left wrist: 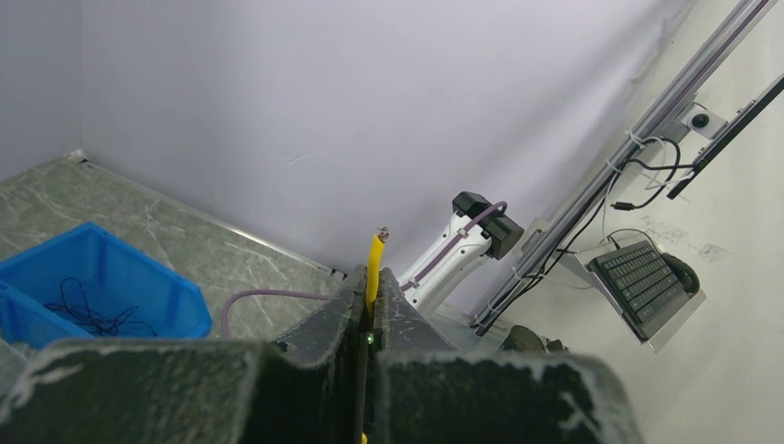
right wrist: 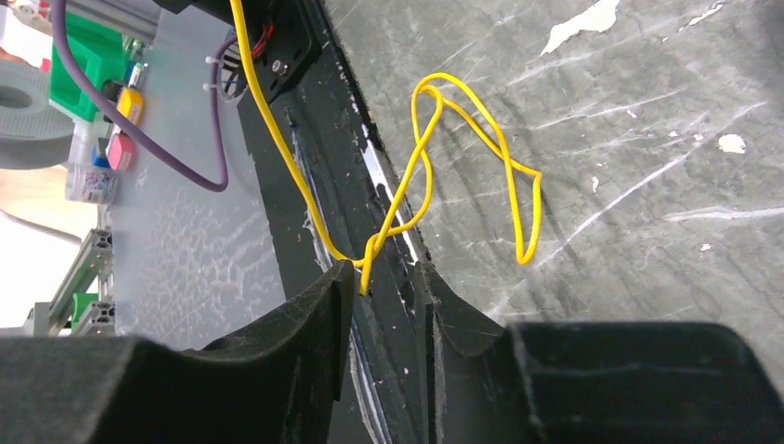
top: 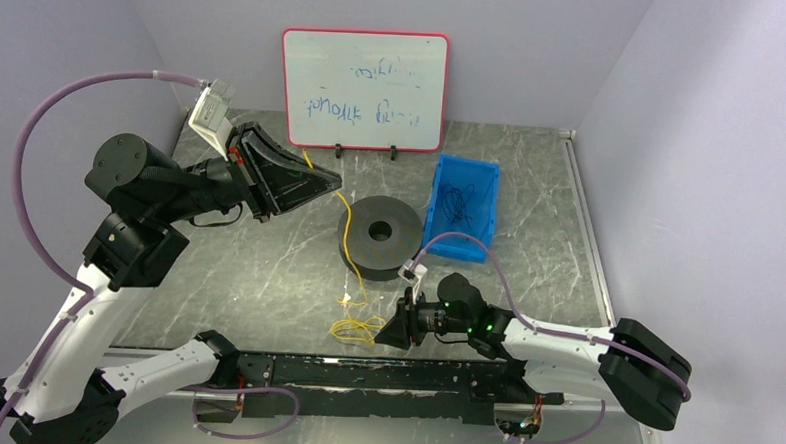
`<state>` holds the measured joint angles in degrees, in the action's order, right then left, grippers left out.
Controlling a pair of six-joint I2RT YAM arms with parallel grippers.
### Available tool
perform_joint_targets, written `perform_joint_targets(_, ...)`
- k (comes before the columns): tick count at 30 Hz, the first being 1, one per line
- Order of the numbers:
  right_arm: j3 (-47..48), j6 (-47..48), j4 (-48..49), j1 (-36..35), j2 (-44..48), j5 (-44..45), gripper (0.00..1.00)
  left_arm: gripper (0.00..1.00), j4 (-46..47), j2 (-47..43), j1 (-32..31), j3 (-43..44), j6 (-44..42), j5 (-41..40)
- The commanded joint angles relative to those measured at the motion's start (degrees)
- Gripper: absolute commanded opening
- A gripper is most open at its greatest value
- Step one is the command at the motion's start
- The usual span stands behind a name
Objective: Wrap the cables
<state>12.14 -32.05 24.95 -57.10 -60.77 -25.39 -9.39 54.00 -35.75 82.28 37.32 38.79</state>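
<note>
A thin yellow cable [top: 345,242] runs from my left gripper [top: 313,181] down past a black spool [top: 379,234] to loose loops [top: 356,327] near the table's front edge. The left gripper [left wrist: 372,277] is raised and shut on the cable, whose stripped end [left wrist: 374,248] pokes out above the fingertips. My right gripper [top: 386,327] sits low beside the loops. In the right wrist view the right gripper [right wrist: 384,273] stands open, its jaws a finger-width apart, and the cable's loops [right wrist: 421,176] lie just ahead. One cable end hangs at the tip of the left finger [right wrist: 344,277], not pinched.
A blue bin [top: 462,200] holding thin black wires stands right of the spool. A whiteboard [top: 364,89] leans on the back wall. A black rail [top: 382,374] runs along the front edge, right under the right gripper. Purple hoses [top: 53,117] arc off both arms.
</note>
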Motion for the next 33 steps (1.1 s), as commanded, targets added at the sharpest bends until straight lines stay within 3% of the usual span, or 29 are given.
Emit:
perform_joint_targets(1, 0.7, -0.1, -0.4, -0.8, -0.4, -0.7, 0.32, 0.07, 0.4, -0.4, -0.3, -0.3, 0.3, 0.7)
perform_joint_targets(13, 1.1, -0.2, 0.6, -1.2, 0.1, 0.2, 0.18, 0.07, 0.8, -0.3, -0.3, -0.7, 0.6, 1.0)
perform_joint_targets(18, 1.1, -0.5, 1.5, -1.2, 0.6, 0.3, 0.00, 0.07, 0.8, -0.4, -0.3, -1.1, 0.8, 1.3)
perform_joint_targets(25, 2.3, 0.1, -0.3, -1.3, 4.8, 5.5, 0.00, 0.07, -0.8, -0.9, -0.2, -1.3, 0.1, 1.7)
perform_joint_targets(33, 8.8, 3.3, -9.4, -1.2, 13.2, 19.3, 0.00, 0.07, -4.9, -2.5, -0.2, -2.7, -2.3, 2.9)
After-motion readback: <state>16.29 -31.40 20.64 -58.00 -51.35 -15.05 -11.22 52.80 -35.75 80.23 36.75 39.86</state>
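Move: The yellow cable's crossing strands are right at my right fingertips, about 1 cm back and 1 cm to the left at nearly the same height. Its loose loops lie about 3 cm ahead, 5 cm left and some 6 cm below; the black roll is about 22 cm ahead, neither left nor right, its middle 4 cm lower. From my left hand, already holding the cable's end high up, those strands are about 45 cm below, 6 cm back and 5 cm right. My right hand eases barely back onto the yellow cable, holds there while the half-open fingers close and pinch it, then lifts about 6 cm and swings some 3 cm forward towards the black roll, the wrist turning roughly 10 degrees. My left hand keeps its pinch on the end and sinks about 1.5 cm as the right one rises. ##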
